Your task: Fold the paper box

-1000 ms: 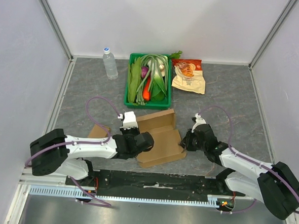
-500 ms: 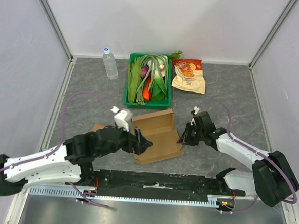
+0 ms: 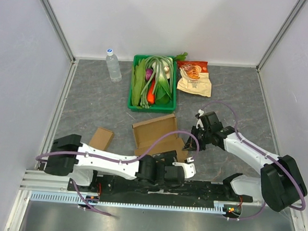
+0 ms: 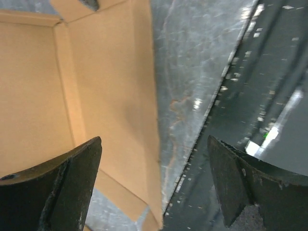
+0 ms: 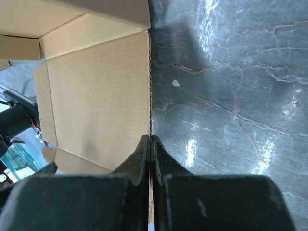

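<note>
The paper box (image 3: 158, 136) lies open and flat-bottomed on the grey table, its lid flap raised at the back. In the right wrist view the brown cardboard box (image 5: 96, 96) has its right flap edge pinched between my right gripper (image 5: 151, 140), which is shut on it. From above, the right gripper (image 3: 194, 142) sits at the box's right side. My left gripper (image 3: 186, 169) hovers over the middle of the box's near edge. Its jaws stand wide open in the left wrist view, left gripper (image 4: 154, 187) empty above the edge of the box (image 4: 96, 96).
A green crate of vegetables (image 3: 152, 84), a water bottle (image 3: 113, 65) and a snack bag (image 3: 194, 78) stand at the back. A small brown cardboard piece (image 3: 101, 138) lies left of the box. The black base rail (image 3: 155, 188) runs along the near edge.
My left arm has let go at the box's left side, opened and swung round to the middle of its near edge. The right gripper has shut on the right flap's edge.
</note>
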You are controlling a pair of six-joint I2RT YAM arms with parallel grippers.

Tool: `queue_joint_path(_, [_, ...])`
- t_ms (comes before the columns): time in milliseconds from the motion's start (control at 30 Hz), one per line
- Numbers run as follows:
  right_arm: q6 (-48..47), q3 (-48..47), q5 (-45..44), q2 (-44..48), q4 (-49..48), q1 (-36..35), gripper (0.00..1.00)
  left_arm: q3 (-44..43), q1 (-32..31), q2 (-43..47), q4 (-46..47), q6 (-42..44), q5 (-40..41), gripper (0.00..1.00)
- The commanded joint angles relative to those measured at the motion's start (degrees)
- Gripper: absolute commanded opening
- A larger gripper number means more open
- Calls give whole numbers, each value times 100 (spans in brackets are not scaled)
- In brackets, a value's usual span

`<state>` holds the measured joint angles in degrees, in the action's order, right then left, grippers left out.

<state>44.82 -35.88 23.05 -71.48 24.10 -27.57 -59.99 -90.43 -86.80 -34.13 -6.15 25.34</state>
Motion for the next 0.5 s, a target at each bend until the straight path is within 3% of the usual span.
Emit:
queue_joint_path(0, [0, -104, 235, 126, 297, 41, 0, -303, -71, -545, 240, 774, 1269, 91])
queue_joint_path(133, [123, -51, 279, 240, 262, 59, 0, -294, 43, -829, 486, 739, 1623, 69])
queue_joint_path(200, [194, -86, 402, 319, 271, 77, 0, -286, 104, -873, 486, 668, 1658, 50])
queue_joint_path(233, [194, -103, 428, 415, 271, 94, 3, -294, 166, -891, 443, 677, 1606, 35])
queue_joint_path(267, [-41, -147, 516, 485, 280, 120, 14, -338, 192, -865, 407, 477, 1571, 28])
queue_joint_path(300, [-252, -295, 551, 556, 288, 138, 57, -373, 201, -830, 311, 431, 1501, 22])
queue_joint_path(333, [-533, -393, 508, 722, 315, 156, 68, -434, 228, -716, 223, 361, 1413, 15])
queue_joint_path(400, [-1025, -743, 148, 916, 850, 523, 91, -689, 298, -566, -13, -16, 941, 12])
queue_joint_path(467, [-1168, -946, 87, 1364, 912, 1136, 97, -926, 447, -347, -330, -506, 561, 9])
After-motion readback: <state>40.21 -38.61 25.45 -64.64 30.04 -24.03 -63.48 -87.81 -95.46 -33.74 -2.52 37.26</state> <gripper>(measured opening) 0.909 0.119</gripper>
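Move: The box's near flap is about 5 cm ahead of the open left hand, some 2 cm to its left and 4 cm below. The far wall stands about 16 cm ahead of that hand and 7 cm to its left, a few centimetres lower; the right wall is some 10 cm ahead, 4 cm right and 5 cm below. The right hand's shut fingertips are already at this right wall, just above its middle; from them the near flap lies 7 cm back and 7 cm left, a little lower. The left hand goes forward about 5 cm, sinking some 2 cm over most of the way and rising slightly at the end, its wrist tilting some 15 degrees, and shuts its wide-open fingers around the edge of the box's near flap, pinching it. Meanwhile the right hand first stays almost still at the right wall, then spreads its fingers wide and comes free, rising about 3.5 cm and drifting a centimetre to the right. ##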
